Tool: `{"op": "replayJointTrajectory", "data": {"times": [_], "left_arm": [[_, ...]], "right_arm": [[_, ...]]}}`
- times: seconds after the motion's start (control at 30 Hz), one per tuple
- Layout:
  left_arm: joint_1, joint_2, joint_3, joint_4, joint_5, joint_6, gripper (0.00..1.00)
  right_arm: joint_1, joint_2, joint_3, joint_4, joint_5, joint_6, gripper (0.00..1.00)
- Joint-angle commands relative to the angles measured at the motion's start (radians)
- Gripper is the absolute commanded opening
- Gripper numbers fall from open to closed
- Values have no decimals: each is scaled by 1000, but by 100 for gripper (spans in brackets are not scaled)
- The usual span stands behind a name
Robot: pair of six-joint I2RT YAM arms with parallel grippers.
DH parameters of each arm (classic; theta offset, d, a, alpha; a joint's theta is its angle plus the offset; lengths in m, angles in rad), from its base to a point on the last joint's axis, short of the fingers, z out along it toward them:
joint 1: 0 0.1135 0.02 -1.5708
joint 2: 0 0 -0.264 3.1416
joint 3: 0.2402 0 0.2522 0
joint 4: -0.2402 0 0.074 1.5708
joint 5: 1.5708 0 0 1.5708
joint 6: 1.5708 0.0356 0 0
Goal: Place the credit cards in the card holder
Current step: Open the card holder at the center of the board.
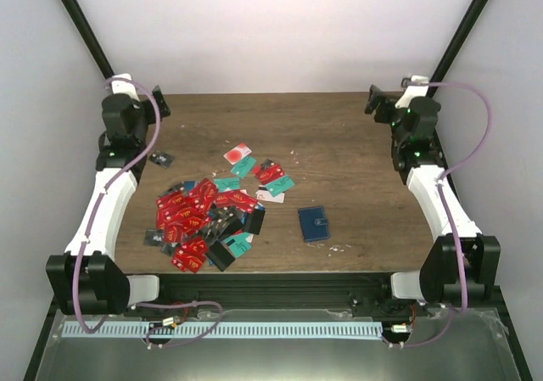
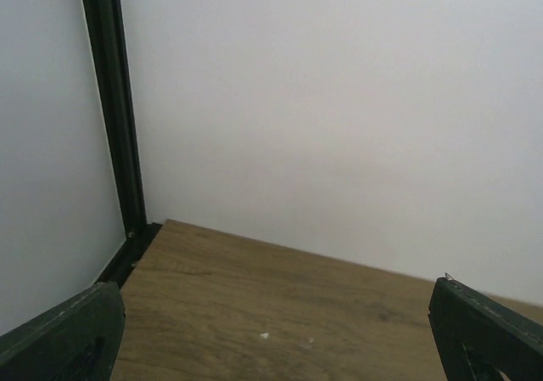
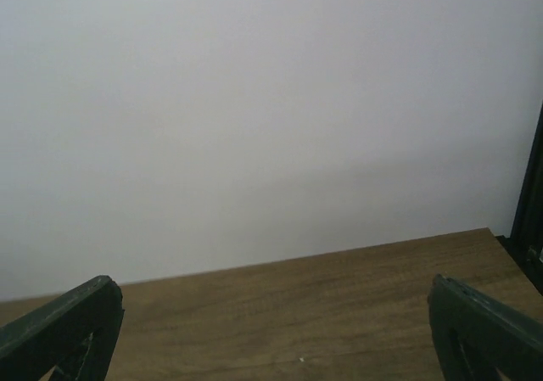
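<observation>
The credit cards [image 1: 208,211] lie scattered in a loose pile on the left half of the table, mostly red with some teal, black and white ones. To their right, the dark blue card holder [image 1: 315,224] lies flat and closed, apart from the pile. My left gripper [image 1: 159,101] moves high above the far left corner, open, nothing between its fingers [image 2: 64,334]. At the far right corner my right gripper [image 1: 373,101] is also open and empty, its fingers [image 3: 484,326] spread wide. Both wrist views face the back wall; neither shows cards or holder.
A single black card [image 1: 160,158] lies apart near the left arm. The wooden table [image 1: 356,169] is hemmed by white walls and black frame posts [image 2: 114,126]. Small white specks [image 1: 339,248] lie near the front edge.
</observation>
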Motion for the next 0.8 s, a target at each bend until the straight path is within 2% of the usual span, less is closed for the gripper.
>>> {"op": "replayJointTrajectory", "data": {"times": [0.0, 0.1, 0.17, 0.37, 0.57, 0.77], "left_arm": [[5, -5, 169, -324, 15, -209, 100], [17, -21, 181, -369, 117, -266, 100], [20, -27, 157, -368, 241, -297, 100], [-9, 15, 115, -487, 413, -401, 100], [-254, 5, -11, -547, 388, -415, 98], [-495, 19, -154, -476, 399, -511, 94]], "right_arm": [[4, -3, 171, -331, 79, 148, 100], [-1, -10, 189, -372, 32, 138, 100], [-2, -18, 183, -407, -16, 142, 100], [-1, -92, 65, -507, -147, 267, 100], [9, -157, -93, -624, -358, 312, 100], [67, -218, -243, -699, -460, 342, 100]]}}
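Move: The card holder lies about 18 cm back from the left hand and roughly 49 cm to its right; from the right hand it is some 20 cm back and 21 cm to the left. The card pile's middle is around 18 cm back and 16 cm right of the left hand, and the small red-and-teal stack is about 38 cm to that hand's right, 2 cm back. All of it is on the board, about 33 cm below both hands. Both empty grippers head for the card holder, first finishing a short 3–4 cm rise, then sinking ever faster. The left sweeps about 20 cm right and 10 cm back over the pile's far side, ending some 15 cm lower; the right drops about as far, drawing back 11 cm and left 6 cm. Both tip roughly 40 degrees down and turn inward, the left more, fingers staying wide and touching nothing. ##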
